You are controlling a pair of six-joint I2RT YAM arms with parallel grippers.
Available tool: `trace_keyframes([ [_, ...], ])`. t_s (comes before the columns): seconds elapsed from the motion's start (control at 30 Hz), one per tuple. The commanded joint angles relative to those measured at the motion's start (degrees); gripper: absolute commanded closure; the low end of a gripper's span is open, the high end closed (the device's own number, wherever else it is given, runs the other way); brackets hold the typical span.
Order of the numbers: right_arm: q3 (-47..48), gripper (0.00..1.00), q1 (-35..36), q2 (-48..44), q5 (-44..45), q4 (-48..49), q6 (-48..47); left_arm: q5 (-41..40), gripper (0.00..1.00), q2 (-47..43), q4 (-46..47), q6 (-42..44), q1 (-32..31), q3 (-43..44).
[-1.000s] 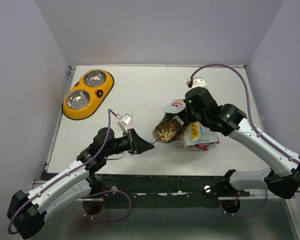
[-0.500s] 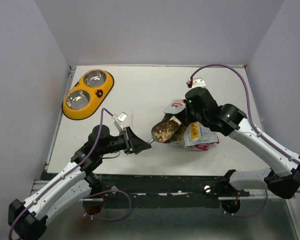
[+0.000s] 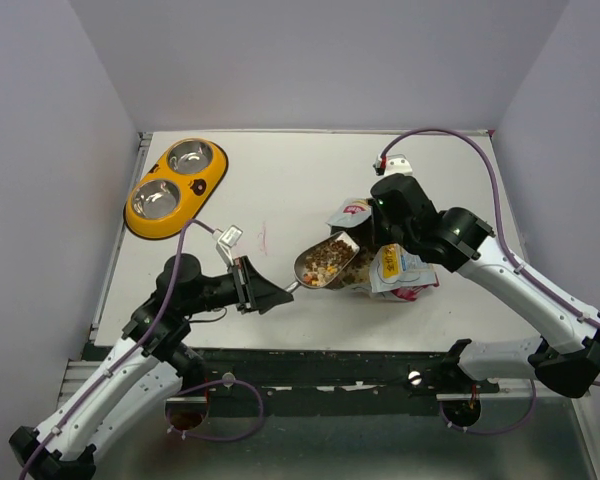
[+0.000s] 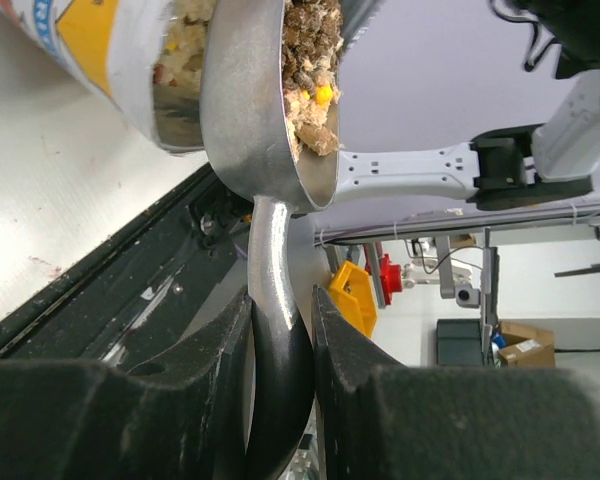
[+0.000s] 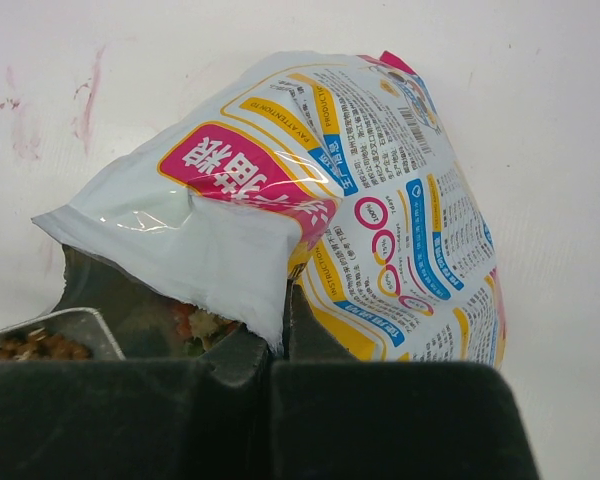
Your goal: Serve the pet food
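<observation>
My left gripper [image 3: 271,296] [image 4: 280,335] is shut on the handle of a silver metal scoop [image 3: 320,265] [image 4: 265,130]. The scoop is heaped with brown and tan pet food [image 3: 325,262] [image 4: 310,60] and sits just outside the mouth of the pouch [image 3: 400,270] [image 5: 380,220], well above the table. The pouch lies on its side right of centre. My right gripper [image 3: 368,250] [image 5: 278,325] is shut on the upper edge of its torn mouth and holds it open. More kibble [image 5: 195,325] shows inside the pouch.
A yellow double bowl [image 3: 217,170] with two steel cups stands at the far left of the table, both cups bare. The black front rail [image 4: 130,290] of the table runs just under the left gripper. White walls close in the table's left, back and right.
My left arm has drawn back to the left, pulling the filled scoop out of the pouch's mouth. The right arm and the pouch have stayed put.
</observation>
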Motion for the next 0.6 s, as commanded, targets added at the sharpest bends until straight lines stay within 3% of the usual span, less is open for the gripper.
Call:
trace_keyframes([
  [0.0,3.1,0.99,-0.3,-2.9,2.5,1.7,-0.2,3.7,1.0,-3.2,-2.7,0.8,1.8,5.8],
  [0.27,4.5,0.99,-0.2,-2.2,2.0,1.4,-0.3,0.3,1.0,-1.5,-6.8,-0.7,5.4,14.2],
  [0.57,4.4,0.99,-0.2,-2.8,2.0,0.7,0.2,-12.6,1.0,6.2,-6.9,-4.9,9.2,22.7],
])
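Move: The left hand already holds the loaded scoop by its handle. The pet bowl tray it is meant for lies about 37 cm ahead, 34 cm to its left and 23 cm below. The food bag stands about 11 cm ahead, 21 cm to its right and 14 cm below. From the right hand, which grips the bag's top flap, the tray is some 21 cm ahead and 54 cm to the left, 25 cm below. Upward, the left hand lifts the loaded scoop about 11 cm, away from the bag's open mouth, easing 2–3 cm left. Near the end it swings forward some 3 cm, the wrist turning roughly 10 degrees counter-clockwise, with the fingers keeping their hold on the handle. The right hand stays put and keeps pinching the bag's flap. ##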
